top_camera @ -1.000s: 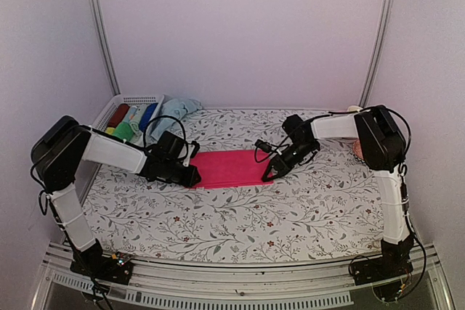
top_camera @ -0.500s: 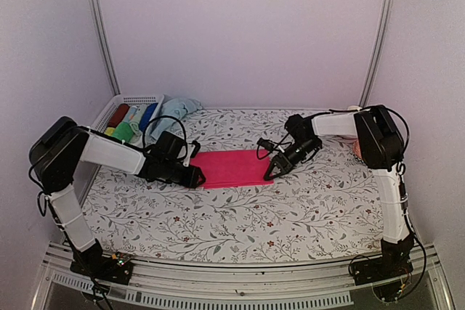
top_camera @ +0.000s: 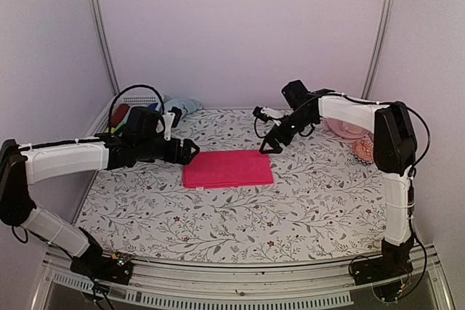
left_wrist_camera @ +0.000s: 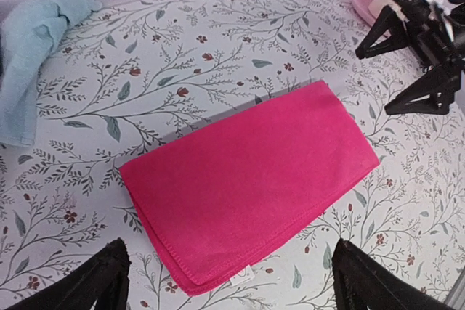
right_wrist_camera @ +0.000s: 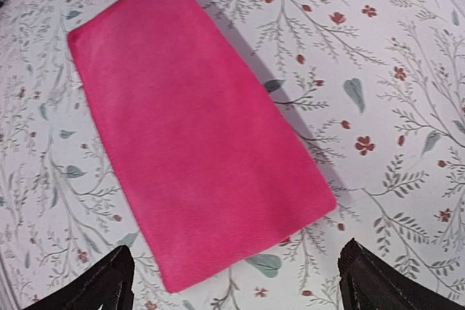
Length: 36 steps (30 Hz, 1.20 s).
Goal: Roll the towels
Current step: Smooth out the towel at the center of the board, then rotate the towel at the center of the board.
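The bright pink towel [top_camera: 227, 168] lies flat and folded on the flowered table, its stitched edge and small label toward my left wrist camera [left_wrist_camera: 247, 179]. Its smooth short end faces the right wrist camera [right_wrist_camera: 196, 128]. My left gripper [top_camera: 187, 152] hovers open just left of it, with nothing between the fingers [left_wrist_camera: 229, 292]. My right gripper [top_camera: 270, 143] hangs open above the towel's far right corner, also empty [right_wrist_camera: 236, 288]. The pale blue towel [top_camera: 183, 107] lies crumpled at the back left [left_wrist_camera: 33, 49].
A white basket [top_camera: 138, 98] at the back left holds several coloured rolls, partly hidden by my left arm. A pink bowl [top_camera: 349, 130] and a patterned object [top_camera: 361, 150] sit at the right edge.
Both grippers have opened, let go of the pink towel's ends and lifted away, the left drawing back to the left, the right up and back. The towel stays flat.
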{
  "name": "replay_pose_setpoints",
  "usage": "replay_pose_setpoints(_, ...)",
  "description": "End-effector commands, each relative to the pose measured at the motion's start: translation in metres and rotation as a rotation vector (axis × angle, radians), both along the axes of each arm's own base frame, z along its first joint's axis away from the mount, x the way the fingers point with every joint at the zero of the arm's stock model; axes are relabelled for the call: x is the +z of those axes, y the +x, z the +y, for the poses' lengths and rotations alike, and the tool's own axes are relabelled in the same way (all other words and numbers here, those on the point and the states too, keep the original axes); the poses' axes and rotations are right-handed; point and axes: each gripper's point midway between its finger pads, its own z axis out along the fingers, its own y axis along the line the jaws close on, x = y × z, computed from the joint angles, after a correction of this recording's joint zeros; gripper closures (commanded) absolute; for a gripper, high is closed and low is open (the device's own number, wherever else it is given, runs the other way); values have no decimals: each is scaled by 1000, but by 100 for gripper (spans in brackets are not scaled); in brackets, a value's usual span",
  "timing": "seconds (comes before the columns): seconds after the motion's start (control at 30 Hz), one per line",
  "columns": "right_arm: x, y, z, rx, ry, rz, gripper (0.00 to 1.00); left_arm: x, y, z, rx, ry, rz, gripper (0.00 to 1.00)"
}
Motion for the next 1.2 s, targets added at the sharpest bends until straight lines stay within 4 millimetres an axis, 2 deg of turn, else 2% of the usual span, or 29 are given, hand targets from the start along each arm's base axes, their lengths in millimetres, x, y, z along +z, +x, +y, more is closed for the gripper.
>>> replay_pose_setpoints(0.0, -9, 59, -10, -164, -216, -293, 1, -2, -7, 25, 64, 61, -44, 3)
replay_pose_setpoints(0.17, -25, 87, -11, -229, -278, -360, 1, -8, -13, 43, 98, 100, -102, 3)
replay_pose_setpoints(0.3, -36, 100, -8, -245, -305, -379, 1, -19, -17, 52, 129, 115, -113, 3)
replay_pose_setpoints(0.37, -60, 104, -9, -238, -347, -370, 1, -23, -17, 53, 128, 112, -123, 3)
replay_pose_setpoints(0.47, -74, 106, -12, -235, -386, -372, 1, -31, -18, 54, 131, 115, -131, 3)
replay_pose_setpoints(0.6, -96, 99, -24, -217, -452, -358, 1, -40, -18, 55, 131, 123, -133, 3)
replay_pose_setpoints(0.67, -104, 95, -35, -221, -501, -357, 1, -43, -18, 56, 132, 127, -132, 3)
replay_pose_setpoints(0.77, -109, 93, -64, -258, -577, -353, 1, -46, -19, 57, 134, 130, -135, 3)
replay_pose_setpoints(0.83, -108, 92, -89, -310, -615, -339, 1, -47, -20, 59, 138, 130, -141, 3)
replay_pose_setpoints(0.9, -97, 89, -114, -361, -638, -334, 1, -48, -22, 62, 144, 134, -148, 3)
replay_pose_setpoints(0.97, -96, 77, -139, -389, -665, -305, 1, -47, -22, 65, 153, 135, -161, 3)
replay_pose_setpoints(1.07, -97, 41, -160, -364, -700, -258, 1, -47, -22, 67, 162, 137, -166, 3)
replay_pose_setpoints(1.1, -101, 21, -164, -328, -710, -220, 1, -48, -23, 67, 162, 137, -167, 3)
replay_pose_setpoints(1.13, -108, -8, -170, -274, -727, -144, 1, -48, -23, 68, 166, 135, -170, 3)
replay_pose_setpoints(1.17, -105, -26, -171, -240, -720, -106, 1, -48, -23, 68, 169, 134, -169, 3)
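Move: The pink towel's middle lies about 13 cm to the left of my right hand, level with it fore and aft and some 10 cm below. The pink plate is roughly 19 cm ahead and 27 cm right of that hand, the patterned bowl 8 cm ahead and 31 cm right. From my left hand the towel is about 6 cm ahead, 12 cm right and 15 cm lower; the light blue towel lies 28 cm ahead, 7 cm left. I reach my open right hand forward about 10 cm and down some 7.5 cm to the pink towel's far right corner, swinging the fingers from leftward-down to forward-down. Then, with a finger on that corner, I drag it some 10 cm right and about 4 cm back towards me. My open left hand backs off, about 6.5 cm left and 6 cm lower. ##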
